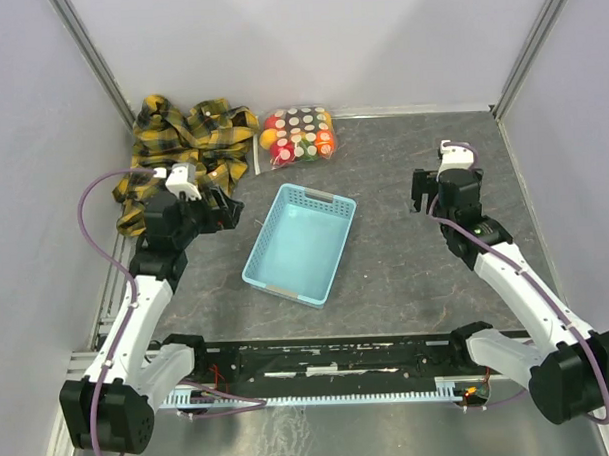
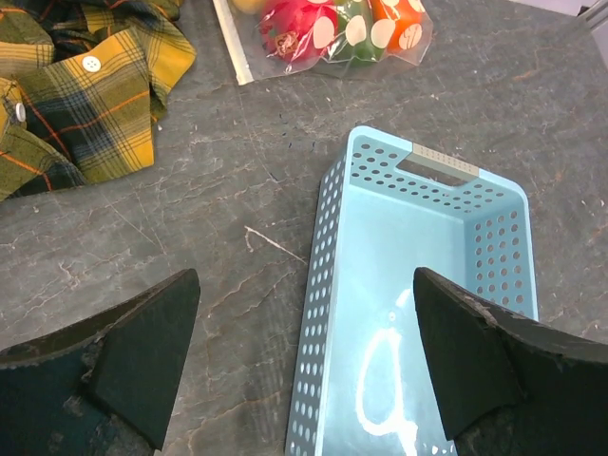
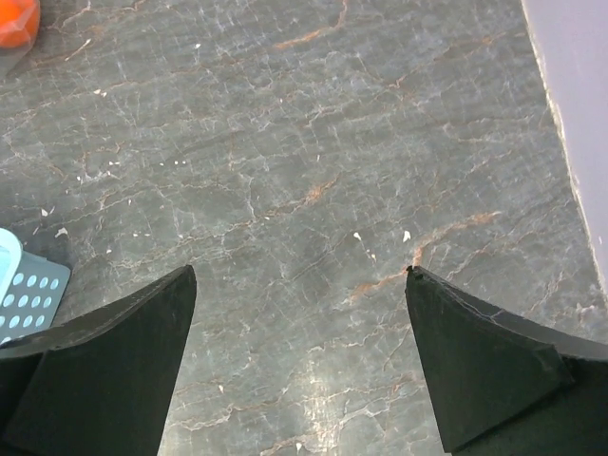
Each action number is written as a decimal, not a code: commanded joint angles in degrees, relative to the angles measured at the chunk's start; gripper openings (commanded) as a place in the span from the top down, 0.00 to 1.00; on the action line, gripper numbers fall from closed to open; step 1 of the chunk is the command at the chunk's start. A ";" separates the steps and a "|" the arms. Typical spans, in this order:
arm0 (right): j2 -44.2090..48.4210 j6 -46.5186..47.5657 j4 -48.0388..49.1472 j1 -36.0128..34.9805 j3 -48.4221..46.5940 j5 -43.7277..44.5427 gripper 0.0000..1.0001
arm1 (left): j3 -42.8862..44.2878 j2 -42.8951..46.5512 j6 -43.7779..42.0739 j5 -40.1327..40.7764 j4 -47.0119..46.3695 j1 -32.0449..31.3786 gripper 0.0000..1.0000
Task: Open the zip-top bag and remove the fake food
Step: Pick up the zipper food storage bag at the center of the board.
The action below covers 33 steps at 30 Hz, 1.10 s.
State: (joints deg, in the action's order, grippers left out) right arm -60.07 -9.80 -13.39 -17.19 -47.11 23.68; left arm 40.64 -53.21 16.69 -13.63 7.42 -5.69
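Observation:
The zip-top bag (image 1: 297,135), clear with white oval dots, lies at the back of the table with its white zip strip (image 2: 233,43) toward the left. Inside it sits the fake food (image 2: 328,24): red, green, orange and yellow pieces. An orange piece also shows at the corner of the right wrist view, fake food (image 3: 16,21). My left gripper (image 1: 222,208) hovers open over the table left of the basket, well short of the bag, nothing between its fingers (image 2: 133,356). My right gripper (image 1: 424,190) is open over bare table at the right, far from the bag.
A light blue slotted basket (image 1: 276,274) stands empty in the middle of the table. A yellow and dark plaid shirt (image 1: 186,142) is bunched at the back left, beside the bag. Grey walls close the table at the back and both sides.

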 commanded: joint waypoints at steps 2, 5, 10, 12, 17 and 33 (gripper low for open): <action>0.76 -5.07 -2.03 2.31 -2.30 -3.02 0.01 | 1.74 2.68 3.39 -1.44 1.20 0.71 0.01; 0.92 -7.50 -3.33 3.75 -2.54 -5.63 0.01 | 1.30 3.43 5.39 -2.74 0.86 1.07 0.01; 2.03 -8.48 -2.65 5.84 -1.88 -14.26 0.01 | 0.35 3.47 10.57 -5.71 -1.50 1.63 0.01; 2.27 -8.17 -2.42 6.55 -1.93 -19.20 0.01 | -0.08 3.07 13.22 -7.40 -3.24 1.87 0.01; 2.56 -9.21 -0.96 7.92 -2.13 -29.76 0.01 | -0.96 1.55 19.85 -11.26 -9.27 2.31 0.00; -0.48 -14.99 18.17 9.14 0.72 -50.86 0.01 | -2.69 -20.77 39.52 -12.09 -37.44 3.00 0.03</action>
State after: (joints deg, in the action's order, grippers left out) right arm -61.84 -20.49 -10.85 -8.43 -48.58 -20.93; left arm 35.42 -67.11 48.71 -23.64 -18.63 -3.07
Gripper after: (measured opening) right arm 0.990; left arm 0.983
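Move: The zip-top bag of fake food lies flat about 18 cm ahead of the left hand, 14 cm to its right and some 17 cm below. The checked shirt's middle is roughly 14 cm ahead and 10 cm left of that hand, and the blue basket's is about 4 cm back and 13 cm right, both down on the table. From the right hand the bag lies about 16 cm ahead, 30 cm to the left and 17 cm lower. Leftward goes the right hand, about 9 cm towards the zip-top bag's side after a small dip, swinging counter-clockwise and rolling its left side up. The left hand first eases back, rises and shifts right, then drives forward and down towards the bag, rolling its left side down some 30 degrees. Both grippers stay wide open and touch nothing. ##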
